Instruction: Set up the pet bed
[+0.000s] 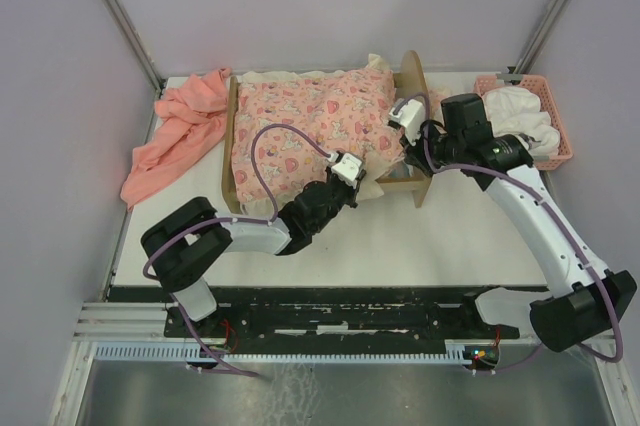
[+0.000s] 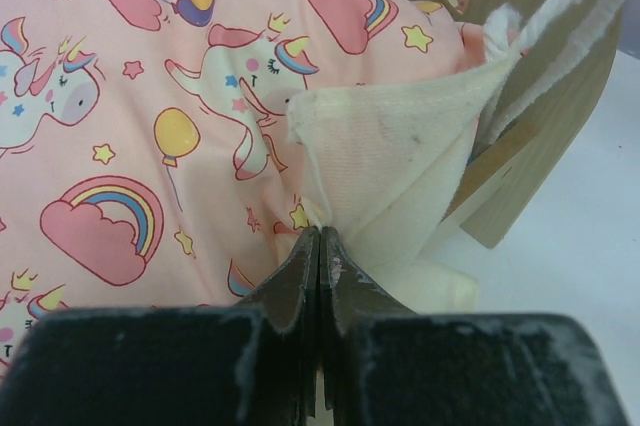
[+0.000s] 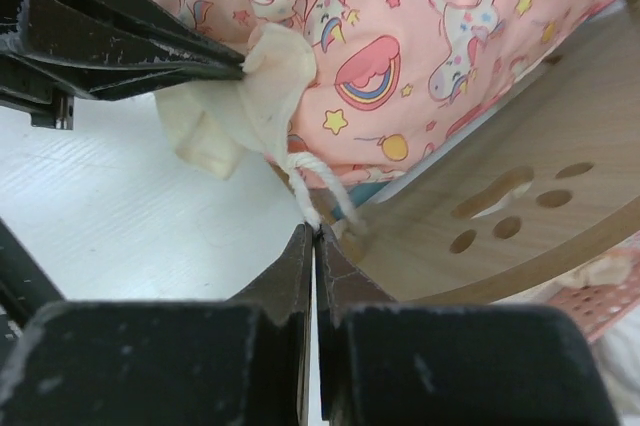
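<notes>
The pet bed [image 1: 413,81] lies across the back of the table, its wooden headboard [image 3: 500,216] with paw cut-outs to the right. A pink unicorn-print cushion [image 1: 305,126] with a cream underside covers it. My left gripper [image 2: 320,231] is shut on the cushion's cream front corner [image 2: 400,156], near the headboard [image 2: 560,136]. A white cord [image 3: 315,181] runs up from that corner, and my right gripper [image 3: 316,231] is shut on its end, well above the headboard's lower edge. In the top view both grippers, left [image 1: 365,182] and right [image 1: 395,166], meet at this corner.
A salmon-pink cloth [image 1: 180,131] lies crumpled at the back left beside the bed. A pink plastic basket [image 1: 500,81] holding white fabric [image 1: 520,111] stands at the back right behind my right arm. White tabletop [image 1: 450,236] stretches in front of the bed.
</notes>
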### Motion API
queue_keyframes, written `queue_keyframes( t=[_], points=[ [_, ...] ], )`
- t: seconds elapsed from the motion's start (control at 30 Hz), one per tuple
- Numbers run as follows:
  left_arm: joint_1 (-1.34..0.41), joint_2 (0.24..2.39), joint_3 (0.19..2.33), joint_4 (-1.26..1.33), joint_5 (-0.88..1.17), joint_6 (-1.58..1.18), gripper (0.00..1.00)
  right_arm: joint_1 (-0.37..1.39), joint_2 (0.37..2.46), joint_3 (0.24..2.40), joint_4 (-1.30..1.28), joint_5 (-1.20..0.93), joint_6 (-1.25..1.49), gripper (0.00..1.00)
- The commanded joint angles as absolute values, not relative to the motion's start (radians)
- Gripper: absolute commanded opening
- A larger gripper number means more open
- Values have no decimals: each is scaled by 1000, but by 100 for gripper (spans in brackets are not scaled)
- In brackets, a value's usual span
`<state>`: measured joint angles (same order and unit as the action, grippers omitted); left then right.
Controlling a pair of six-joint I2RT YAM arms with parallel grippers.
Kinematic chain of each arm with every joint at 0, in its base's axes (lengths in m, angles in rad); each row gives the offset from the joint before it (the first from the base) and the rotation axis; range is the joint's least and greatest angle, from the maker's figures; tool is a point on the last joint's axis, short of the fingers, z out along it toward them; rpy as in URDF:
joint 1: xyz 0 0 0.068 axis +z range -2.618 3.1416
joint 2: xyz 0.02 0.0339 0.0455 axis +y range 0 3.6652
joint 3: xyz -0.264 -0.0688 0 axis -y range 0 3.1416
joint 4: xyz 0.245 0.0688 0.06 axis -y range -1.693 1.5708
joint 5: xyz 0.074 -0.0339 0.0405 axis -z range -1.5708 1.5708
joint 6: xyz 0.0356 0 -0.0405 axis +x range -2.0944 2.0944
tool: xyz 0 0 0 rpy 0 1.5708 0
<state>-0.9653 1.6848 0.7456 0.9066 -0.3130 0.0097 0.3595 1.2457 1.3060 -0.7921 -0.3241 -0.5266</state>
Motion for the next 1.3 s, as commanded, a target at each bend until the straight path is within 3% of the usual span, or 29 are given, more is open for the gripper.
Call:
queue_keyframes(
  t=[0.0, 0.1, 0.43, 0.57, 0.7, 0.87, 1.27],
  points=[
    [-959, 1714, 746, 930, -355, -26, 3, 358, 1258, 1323, -879, -363, -303, 4],
    [-959, 1714, 746, 930, -357, -26, 3, 357, 1229, 1270, -853, -398, -238, 8],
    [-958, 1709, 744, 934, -357, -42, 3, 356, 1098, 1092, -643, -597, -92, 33],
    [-958, 1704, 737, 933, -354, -44, 3, 357, 1064, 1052, -631, -609, -270, 51],
    [-959, 1697, 731, 928, -355, -46, 3, 357, 973, 966, -540, -425, -495, 61],
    [-958, 1697, 734, 925, -353, -49, 3, 357, 960, 895, -481, -335, -704, 64],
    [-958, 1703, 750, 919, -346, -49, 3, 357, 1073, 804, -302, -175, -780, 59]
  ],
)
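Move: The right hand, fingers shut, has the tip of the white tie loop. The loop's middle is some 2 cm left and 2 cm below, level fore and aft. The cover corner in the left fingers lies about 2 cm back, 11 cm left and 8 cm lower. The bed-frame corner is roughly 4 cm ahead, 4 cm right and 14 cm down. From the left hand the loop is about 2 cm ahead, 9 cm right and 6 cm up. The right fingers let go of the tie loop and open to over half while the hand draws back about 6 cm, a little left and down, tipping downward. It then returns forward, right and down, tipping back up, to end 9 cm lower with spread fingers on either side of the loop. The left hand keeps its pinch on the cover corner, sinking about 1 cm. ##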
